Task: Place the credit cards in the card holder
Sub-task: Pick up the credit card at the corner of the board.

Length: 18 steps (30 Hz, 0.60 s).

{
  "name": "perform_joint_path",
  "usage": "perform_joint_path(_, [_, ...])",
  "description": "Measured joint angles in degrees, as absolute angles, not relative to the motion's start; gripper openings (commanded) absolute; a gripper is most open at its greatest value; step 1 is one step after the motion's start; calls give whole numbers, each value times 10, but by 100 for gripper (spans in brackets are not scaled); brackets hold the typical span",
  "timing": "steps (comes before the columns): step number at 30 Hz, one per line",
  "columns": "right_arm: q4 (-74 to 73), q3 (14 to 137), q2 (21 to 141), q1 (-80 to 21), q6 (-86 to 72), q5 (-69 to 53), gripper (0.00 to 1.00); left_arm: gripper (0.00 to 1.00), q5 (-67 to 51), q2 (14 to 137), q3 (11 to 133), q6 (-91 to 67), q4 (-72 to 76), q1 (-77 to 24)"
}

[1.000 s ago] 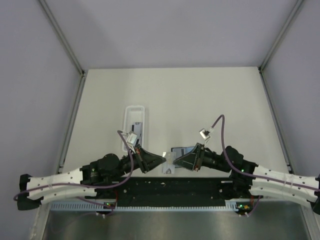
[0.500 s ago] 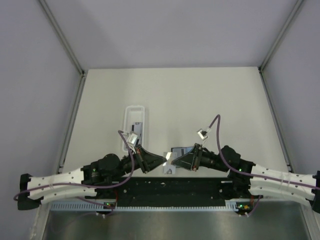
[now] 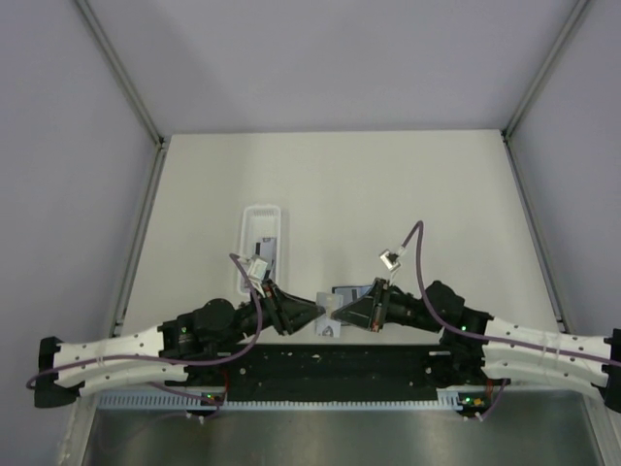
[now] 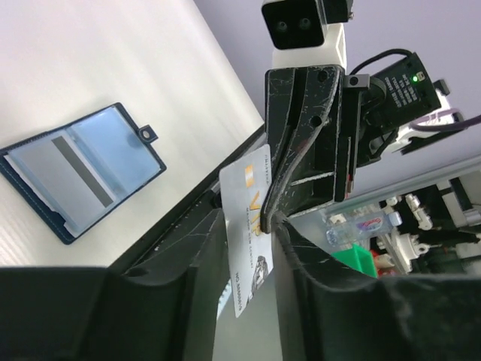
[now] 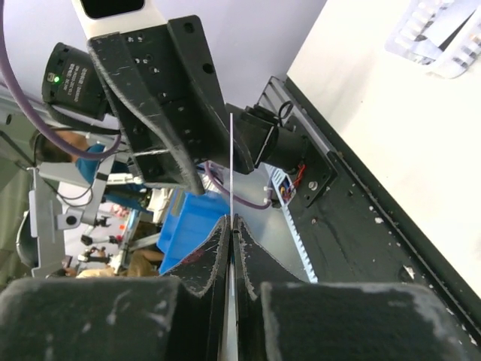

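Note:
One credit card [image 4: 246,226], white with gold lettering, is held flat between my two grippers just above the table's near edge. My right gripper [image 5: 234,219] is shut on it, and the card shows edge-on [image 5: 231,158] rising from the pads. My left gripper [image 4: 250,227] is open around the card's other end, with a gap beside one finger. In the top view the left gripper [image 3: 316,309] and right gripper [image 3: 336,311] meet tip to tip. The card holder [image 4: 83,169] lies open on the table, a striped card in its blue pocket. In the top view it [image 3: 345,291] is partly hidden behind the right gripper.
A long white translucent tray [image 3: 262,243] with more cards stands behind the left arm, also seen in the right wrist view [image 5: 443,37].
My right gripper has moved in slightly from the right and shut on the card. The left gripper's jaws, earlier shut on the card, have parted.

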State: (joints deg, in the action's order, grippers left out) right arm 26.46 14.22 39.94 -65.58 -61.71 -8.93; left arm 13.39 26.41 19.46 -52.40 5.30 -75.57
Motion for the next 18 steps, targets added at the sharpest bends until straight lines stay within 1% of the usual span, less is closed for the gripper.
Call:
perform_joint_path(2, [242,151,395,-656,-615,-80,0,64,143,263,194,-528,51,-756])
perform_joint_path(3, [226,154,389,-656,-612,-69,0,67,150,260,194,-529,49,-756])
perform_joint_path(8, [74,161,326,-650,-595,15,0,68,190,230,194,-528,26,-756])
perform_joint_path(12, [-48,168,276,-614,-578,49,0,66,216,224,194,-527,3,-756])
perform_joint_path(16, [-155,203,267,-570,-548,42,0,66,228,240,194,-523,-15,-756])
perform_joint_path(18, [-194,230,285,-542,-529,11,0,66,229,254,194,-519,-16,-756])
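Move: The right hand's closed fingers already hold the credit card's right edge; the card's middle is about 2 cm to their left, level with them, and 1 cm right of the left hand, whose fingers are already parting around it. The open card holder lies some 13 cm ahead of the right hand, 8 cm right and 18 cm below; from the left hand, about 13 cm ahead, 11 cm right and 18 cm below. The white basket stands some 26 cm left of the holder and 16 cm farther out. The right hand keeps its pinch on the credit card's edge while the left fingers open wide and give it up. It carries the card right about 8 cm, down and forward towards the open holder, fingertips tipping down and swinging clockwise. The left hand eases forward and left, then sinks, about 4 cm in all, turning slightly counter-clockwise. ##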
